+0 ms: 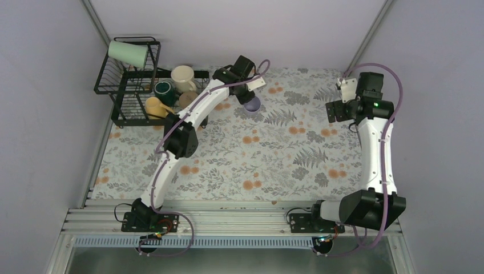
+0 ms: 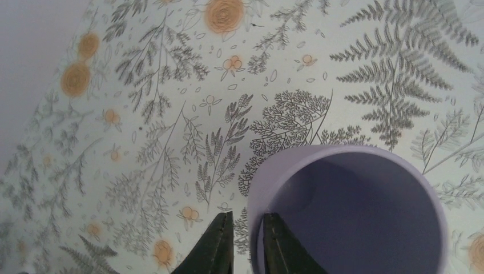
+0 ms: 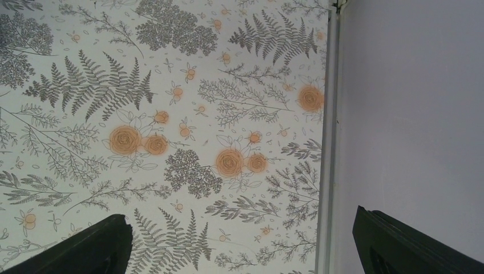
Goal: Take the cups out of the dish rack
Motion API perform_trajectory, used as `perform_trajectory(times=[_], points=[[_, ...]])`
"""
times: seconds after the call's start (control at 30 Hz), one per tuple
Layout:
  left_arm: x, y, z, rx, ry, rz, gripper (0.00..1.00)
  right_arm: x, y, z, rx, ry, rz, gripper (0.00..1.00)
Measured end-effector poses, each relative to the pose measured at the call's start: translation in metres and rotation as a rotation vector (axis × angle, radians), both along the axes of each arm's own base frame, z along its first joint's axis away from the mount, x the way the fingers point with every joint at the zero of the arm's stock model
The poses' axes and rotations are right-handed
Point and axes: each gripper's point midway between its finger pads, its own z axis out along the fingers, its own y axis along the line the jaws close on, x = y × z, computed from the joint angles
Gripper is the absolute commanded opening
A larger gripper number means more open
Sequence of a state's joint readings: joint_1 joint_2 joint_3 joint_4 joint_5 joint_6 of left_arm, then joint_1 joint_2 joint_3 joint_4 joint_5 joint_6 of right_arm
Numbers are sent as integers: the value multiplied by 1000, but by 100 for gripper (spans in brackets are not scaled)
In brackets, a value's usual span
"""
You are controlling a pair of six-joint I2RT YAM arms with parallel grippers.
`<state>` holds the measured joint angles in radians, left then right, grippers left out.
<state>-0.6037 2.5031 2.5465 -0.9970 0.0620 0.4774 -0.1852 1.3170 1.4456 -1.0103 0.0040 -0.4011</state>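
Observation:
A lavender cup (image 1: pixel 251 106) (image 2: pixel 342 211) stands upright on the floral cloth, right of the dish rack (image 1: pixel 132 121). My left gripper (image 1: pixel 249 98) (image 2: pixel 246 216) is shut over its back-left wall, one finger inside and one outside. In the rack are a mint-green tumbler (image 1: pixel 126 53) lying on the raised tier, a cream mug (image 1: pixel 184 77), a dark teal mug (image 1: pixel 165 88), a yellow mug (image 1: pixel 155 107) and a beige mug (image 1: pixel 187 100) partly behind my left arm. My right gripper (image 1: pixel 337 111) (image 3: pixel 241 217) hangs open and empty at the far right.
The floral cloth (image 1: pixel 274 154) covers the table. Grey walls close in the back and both sides; a metal rail (image 3: pixel 326 142) runs along the right edge under my right gripper. The rack fills the back left corner.

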Motion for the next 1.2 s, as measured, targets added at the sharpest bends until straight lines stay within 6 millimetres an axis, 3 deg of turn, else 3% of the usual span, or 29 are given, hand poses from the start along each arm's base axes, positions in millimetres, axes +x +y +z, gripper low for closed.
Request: perform_trajectory(times=[0.17,0.43,0.53,0.63,0.77,0.93,1.07,1.13,1.2], points=[[0,-1,-7,14,3,-7,24,-3,2,5,3,-17,7,100],[2,4,-5,37,-9,9,88,-3,7,7,20,-26,23,100],[5,7,2,45,-32,21,100,-3,9,6,30,-24,30,100],[7,12,18,51,-67,41,100,-4,11,2,39,-15,37,100],[11,28,62,50,-156,93,100,-4,14,-2,54,-8,48,100],[19,76,161,49,-377,234,100,-1,22,-2,69,-16,74,100],[31,162,249,84,-607,451,100,6,37,-3,83,-22,114,100],[36,212,280,128,-695,567,100,10,45,-5,90,-18,135,100],[40,255,297,185,-747,666,100,15,55,-8,99,-6,153,100]])
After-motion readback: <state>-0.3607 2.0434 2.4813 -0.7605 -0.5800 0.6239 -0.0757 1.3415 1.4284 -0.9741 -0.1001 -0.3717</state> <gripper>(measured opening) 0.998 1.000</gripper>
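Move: The purple cup is held by its rim at the left fingers, its middle about 3 cm to the right, 2 cm back and 5 cm below. The mint cup on the rack's upper tier lies some 41 cm left, 10 cm ahead and 10 cm higher. Nearer are the white mug, about 23 cm left and 7 cm ahead, and the brown mug, 20 cm left and level with it, both slightly lower. From the right hand the purple cup is roughly 33 cm left, 14 cm ahead and 18 cm below. The purple cup is eased down by about 1 cm and let go of as the left fingers open wide off its rim. That hand then climbs about 30 cm with growing speed, swinging some 25 cm left towards the mint cup, fingers tipping up forward and the wrist turning counter-clockwise. Late on, the open right hand drifts about 5 cm left, towards the purple cup. ##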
